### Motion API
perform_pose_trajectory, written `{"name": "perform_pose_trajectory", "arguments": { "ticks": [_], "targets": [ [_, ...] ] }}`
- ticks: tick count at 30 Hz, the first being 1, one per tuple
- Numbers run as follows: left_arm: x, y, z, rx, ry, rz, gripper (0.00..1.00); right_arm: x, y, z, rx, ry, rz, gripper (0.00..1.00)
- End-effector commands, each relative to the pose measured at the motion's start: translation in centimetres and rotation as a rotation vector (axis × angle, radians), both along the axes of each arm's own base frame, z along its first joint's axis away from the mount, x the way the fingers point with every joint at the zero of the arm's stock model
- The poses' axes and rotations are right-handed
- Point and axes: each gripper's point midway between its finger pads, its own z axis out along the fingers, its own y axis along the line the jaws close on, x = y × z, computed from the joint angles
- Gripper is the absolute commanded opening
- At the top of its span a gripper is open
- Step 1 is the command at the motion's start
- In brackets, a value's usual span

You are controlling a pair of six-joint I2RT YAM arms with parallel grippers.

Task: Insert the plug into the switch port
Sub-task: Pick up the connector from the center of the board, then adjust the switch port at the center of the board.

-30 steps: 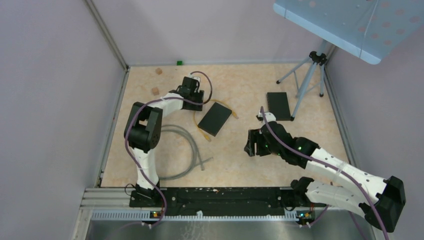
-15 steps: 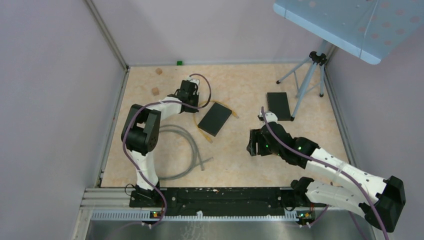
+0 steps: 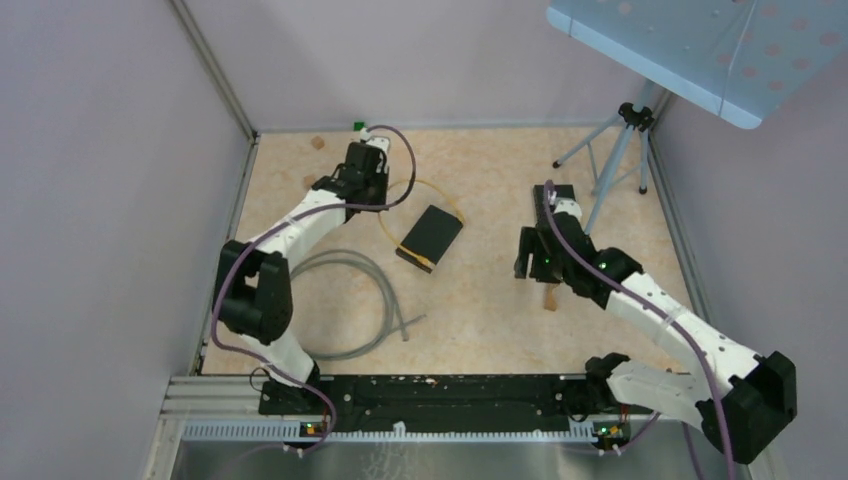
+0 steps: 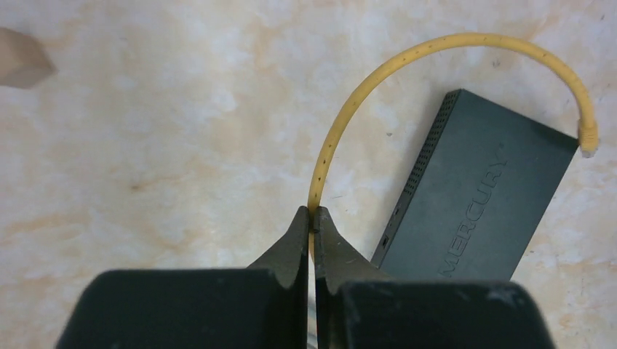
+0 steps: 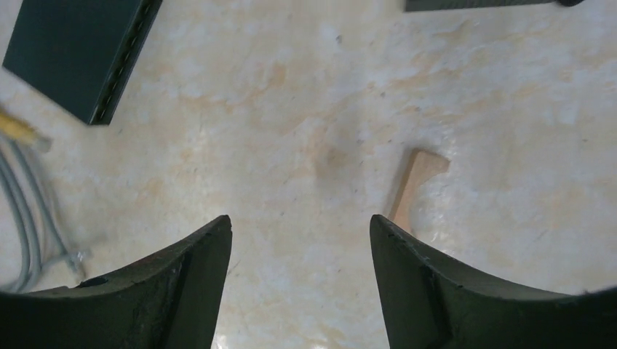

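My left gripper (image 4: 313,214) is shut on the thin yellow cable (image 4: 364,87), pinching it at the fingertips. From there the cable arcs up and right to a clear plug (image 4: 588,150) that lies at the far corner of the dark switch (image 4: 476,203), marked MERCURY. In the top view this gripper (image 3: 368,195) stands left of the switch (image 3: 430,234), and the cable's other plug (image 3: 424,264) rests by the switch's near edge. My right gripper (image 5: 300,222) is open and holds nothing, above bare table right of the switch (image 5: 80,51). I cannot make out the ports.
A second black box (image 3: 556,205) lies under my right arm near a tripod (image 3: 620,150). A small wooden piece (image 5: 413,182) sits beside the right fingers. A grey cable loop (image 3: 350,300) lies at near left. Small blocks (image 3: 311,183) sit at far left.
My left gripper shut on the yellow cable and pulled back toward the far left, drawing the cable into an arc. My right arm swung toward the far right, uncovering the wooden piece.
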Motion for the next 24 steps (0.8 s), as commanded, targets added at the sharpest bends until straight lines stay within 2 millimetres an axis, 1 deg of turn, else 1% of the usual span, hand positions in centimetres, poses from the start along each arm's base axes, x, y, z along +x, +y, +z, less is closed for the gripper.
{"name": "perform_pose_trajectory", "arguments": {
  "ticks": [1, 3, 5, 7, 10, 13, 16, 20, 24],
  "targets": [
    [-0.9, 2.8, 5.8, 0.046, -0.111, 0.099, 0.0, 4.2, -2.1, 1.1, -0.009, -0.019, -0.09, 0.74],
    [-2.5, 4.2, 5.6, 0.072, -0.093, 0.156, 0.0, 6.0, -3.4, 0.6, -0.01, -0.007, -0.148, 0.79],
    [-3.9, 5.1, 6.0, 0.074, -0.1, 0.187, 0.0, 8.1, -4.9, -0.3, -0.016, 0.006, -0.213, 0.82],
    [-5.2, 5.6, 6.4, 0.058, -0.111, 0.203, 0.0, 9.8, -5.9, -0.8, -0.028, 0.002, -0.255, 0.85],
    [-7.0, 6.2, 7.3, 0.032, -0.135, 0.22, 0.0, 12.4, -6.5, -1.4, -0.07, -0.009, -0.266, 0.87],
    [-8.7, 7.0, 8.4, 0.013, -0.168, 0.238, 0.0, 14.8, -7.1, -1.4, -0.134, -0.031, -0.261, 0.89],
    [-9.9, 7.4, 9.2, -0.006, -0.197, 0.243, 0.0, 17.0, -7.8, -1.4, -0.181, -0.048, -0.255, 0.93],
    [-11.0, 7.7, 10.0, -0.029, -0.221, 0.243, 0.0, 19.0, -8.6, -2.9, -0.225, -0.012, -0.218, 0.98],
    [-11.7, 7.7, 10.3, -0.048, -0.223, 0.241, 0.0, 20.5, -9.3, -4.6, -0.255, 0.036, -0.168, 0.99]
  ]
}}
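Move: The right hand, part open, goes for the black box about 23 cm ahead, 8 cm to its right and 12 cm down. The wooden strip is 6 cm ahead and 5 cm right; the tripod foot 17 cm ahead and 13 cm right. The left hand, holding the yellow cable, heads towards the grey coil, centred some 16 cm back, 6 cm left, 10 cm down; the Mercury switch sits 10 cm right and 2 cm back. Still pinching the yellow cable, the left hand draws it up off the switch, then back and left about 11 cm towards the grey coil, ending 10 cm higher and turned slightly counter-clockwise. Meanwhile the right hand reaches some 18 cm forward, also right and about 5 cm down to the black box, spreading its fingers almost fully and turning a little clockwise, touching nothing yet. ##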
